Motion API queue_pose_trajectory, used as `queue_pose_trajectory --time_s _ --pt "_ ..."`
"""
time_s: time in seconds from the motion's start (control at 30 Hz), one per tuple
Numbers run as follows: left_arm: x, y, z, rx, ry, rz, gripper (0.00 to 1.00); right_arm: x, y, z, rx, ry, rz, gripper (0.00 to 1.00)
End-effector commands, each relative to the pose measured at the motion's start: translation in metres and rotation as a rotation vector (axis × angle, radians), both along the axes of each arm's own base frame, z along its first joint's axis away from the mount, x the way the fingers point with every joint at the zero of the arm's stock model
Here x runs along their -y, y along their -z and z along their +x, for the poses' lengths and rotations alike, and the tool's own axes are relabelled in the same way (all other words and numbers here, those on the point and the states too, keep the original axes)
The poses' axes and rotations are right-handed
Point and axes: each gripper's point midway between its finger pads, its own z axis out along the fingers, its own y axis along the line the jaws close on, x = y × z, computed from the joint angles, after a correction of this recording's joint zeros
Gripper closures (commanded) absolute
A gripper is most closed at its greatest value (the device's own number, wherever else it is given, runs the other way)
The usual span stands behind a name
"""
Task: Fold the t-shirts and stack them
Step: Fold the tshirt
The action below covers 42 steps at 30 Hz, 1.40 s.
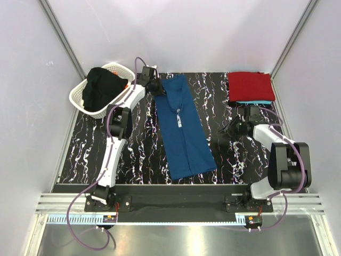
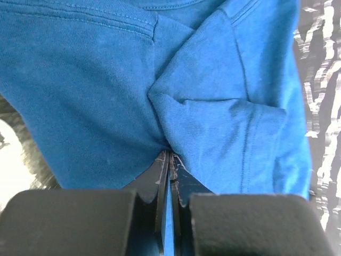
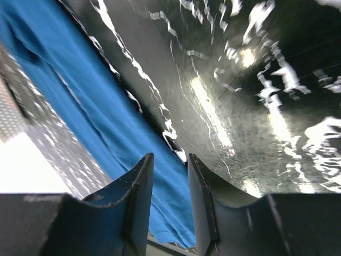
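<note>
A blue t-shirt [image 1: 184, 128] lies folded into a long strip down the middle of the table, a small white print on top. My left gripper [image 1: 160, 90] is at its far end. In the left wrist view its jaws [image 2: 169, 154] stand almost together, pinching a pucker of the blue cloth [image 2: 106, 80]. A folded red t-shirt [image 1: 250, 85] sits at the back right on a turquoise one [image 1: 254, 102], of which only an edge shows. My right gripper [image 1: 229, 129] hovers in front of that stack, open with nothing between its fingers [image 3: 169, 157]. The blue shirt [image 3: 80, 106] shows beyond them.
A white lattice basket [image 1: 80, 96] stands at the back left with a dark garment [image 1: 104, 88] heaped in it. The table top [image 1: 133, 154] is black with white marbling. Grey walls close in the left, right and back.
</note>
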Motion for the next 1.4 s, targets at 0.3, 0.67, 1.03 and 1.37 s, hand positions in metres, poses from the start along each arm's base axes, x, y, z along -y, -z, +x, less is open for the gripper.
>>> queue_pose_trajectory --time_s 0.3,0.67,1.03,1.37 --pt "0.007 -0.158 -0.047 0.163 0.080 -0.196 0.73 -0.044 0.009 -0.015 -0.023 -0.195 -0.052 0.62" --pt "0.025 -0.094 -0.256 -0.107 0.263 -0.057 0.62 -0.061 -0.013 -0.062 0.003 -0.246 -0.052 0.62" --pt "0.022 -0.048 -0.389 -0.190 0.251 0.022 0.51 -0.059 -0.035 -0.066 0.061 -0.222 -0.045 0.62" --pt "0.051 -0.015 -0.443 -0.243 0.309 0.046 0.50 -0.057 -0.032 -0.071 0.063 -0.224 -0.051 0.62"
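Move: The folded blue t-shirt's near hem has its left corner roughly 49 cm back and 4 cm to the right of the left hand, which sits low at the far left shoulder. From that hand, the white tag is about 15 cm back and 7 cm right, the basket level and 25 cm left. The hem's right corner lies some 15 cm back, 4 cm left and 5 cm below the right hand; the tag is 11 cm ahead, 18 cm left of it. The t-shirt's far shoulder is left behind as the left hand lifts off and swings back about 45 cm in an arc some 15 cm high, fingers opening to about half, turning clockwise and tipping down, to come low over the hem's left corner. The right hand, still part-open, slides back and left towards the right edge near the hem, then rises a few centimetres and waits. ##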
